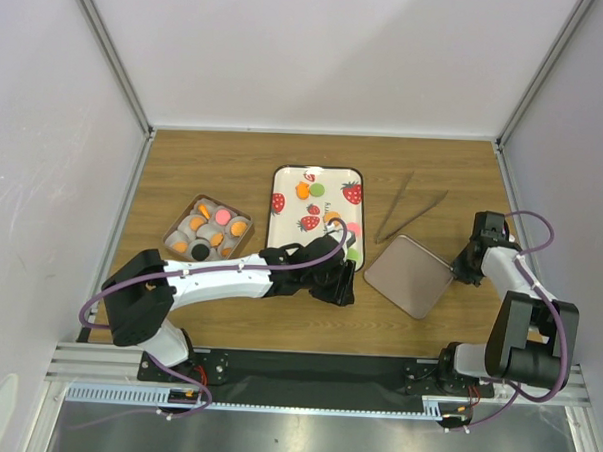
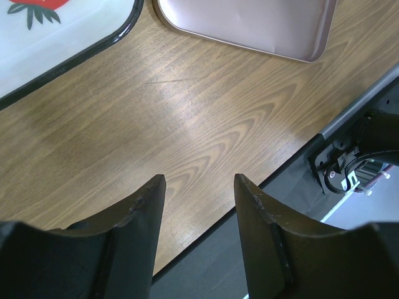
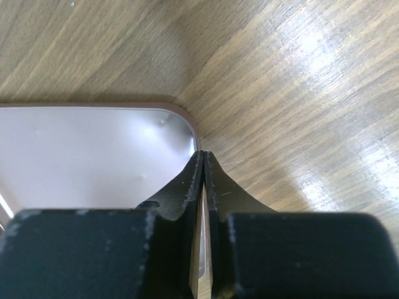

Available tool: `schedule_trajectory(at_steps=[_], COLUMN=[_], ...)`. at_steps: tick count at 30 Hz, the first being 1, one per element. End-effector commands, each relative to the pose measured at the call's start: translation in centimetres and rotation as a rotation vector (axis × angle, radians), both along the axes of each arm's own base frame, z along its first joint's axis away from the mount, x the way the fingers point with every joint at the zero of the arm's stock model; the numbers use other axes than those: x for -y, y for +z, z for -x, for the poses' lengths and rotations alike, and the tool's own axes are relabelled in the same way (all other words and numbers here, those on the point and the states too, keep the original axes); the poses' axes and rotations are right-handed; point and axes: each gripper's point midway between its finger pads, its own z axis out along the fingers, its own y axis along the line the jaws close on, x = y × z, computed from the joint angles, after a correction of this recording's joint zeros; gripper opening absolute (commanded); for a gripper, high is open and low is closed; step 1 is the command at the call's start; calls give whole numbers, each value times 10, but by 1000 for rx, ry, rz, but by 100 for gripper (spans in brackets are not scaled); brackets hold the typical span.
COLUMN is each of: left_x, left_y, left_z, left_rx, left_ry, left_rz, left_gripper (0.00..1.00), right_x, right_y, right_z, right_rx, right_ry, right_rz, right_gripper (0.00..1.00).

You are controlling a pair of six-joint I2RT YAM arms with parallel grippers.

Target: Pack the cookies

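Several cookies (image 1: pixel 310 190), orange, green and pink, lie on a white strawberry-print tray (image 1: pixel 282 203). More cookies sit in paper cups in a brown box (image 1: pixel 209 230) at the left. My left gripper (image 1: pixel 337 285) (image 2: pixel 199 184) hangs open over bare wood by the tray's near right corner, holding nothing. A rose-coloured metal lid (image 1: pixel 409 276) (image 3: pixel 93 149) lies flat to its right. My right gripper (image 1: pixel 461 268) (image 3: pixel 203 154) is shut on the lid's right rim, one finger on each side of the edge.
Metal tongs (image 1: pixel 410 216) lie on the wood between the tray and the right arm, behind the lid. The table's front edge and a black rail (image 2: pixel 349 118) run close under the left gripper. White walls enclose the table.
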Motion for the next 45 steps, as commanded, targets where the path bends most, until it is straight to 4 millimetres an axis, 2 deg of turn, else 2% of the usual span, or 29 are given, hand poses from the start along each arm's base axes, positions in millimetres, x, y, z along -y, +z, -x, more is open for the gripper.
schedule_trajectory(at_steps=[1, 4, 8, 12, 18, 22, 26, 29, 40, 45], left_x=[5, 6, 7, 5, 5, 2, -3, -5, -8, -8], left_y=[6, 7, 9, 11, 13, 13, 12, 12, 14, 16], left_z=[-4, -3, -3, -3, -2, -2, 0, 1, 3, 4], left_rx=[14, 12, 13, 21, 24, 25, 27, 27, 33, 33], left_ry=[-7, -9, -13, -12, -17, -16, -16, -16, -24, -26], left_rz=[31, 37, 46, 45, 56, 55, 52, 56, 71, 81], left_gripper=[54, 54, 54, 54, 54, 54, 54, 55, 54, 54], right_x=[6, 6, 2, -5, -23, -39, -43, -42, -34, -37], right_y=[17, 17, 12, 12, 2, -14, -20, -17, 17, 8], right_z=[-8, -8, -6, -4, 3, 11, 18, 23, 20, 30], right_rx=[26, 22, 1, 10, -11, -39, -57, -59, 16, -13], right_ry=[-4, 0, 9, 17, 25, 32, 22, 7, -37, -58], right_rz=[26, 23, 10, 10, -11, -43, -41, -30, 7, -9], right_gripper=[5, 4, 7, 26, 35, 34, 34, 34, 37, 38])
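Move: The box lid lies askew beside the right hand: its middle is about 12 cm to the left, level fore and aft and some 3 cm below, its nearest corner right by the fingertips. The wooden tongs are roughly 17 cm ahead and 14 cm left, and the strawberry tray 14 cm ahead and 37 cm left. From the left hand the lid's middle is about 9 cm ahead, 18 cm right and 8 cm below. Open the nearly shut right gripper at the lid's corner and shift left about 4 cm, working back some 3 cm along the lid's short right-hand edge. Dip by a couple of centimetres on the way, then rise again, fingers kept open and pointing down, so the tips finish over the rim, one to each side. ##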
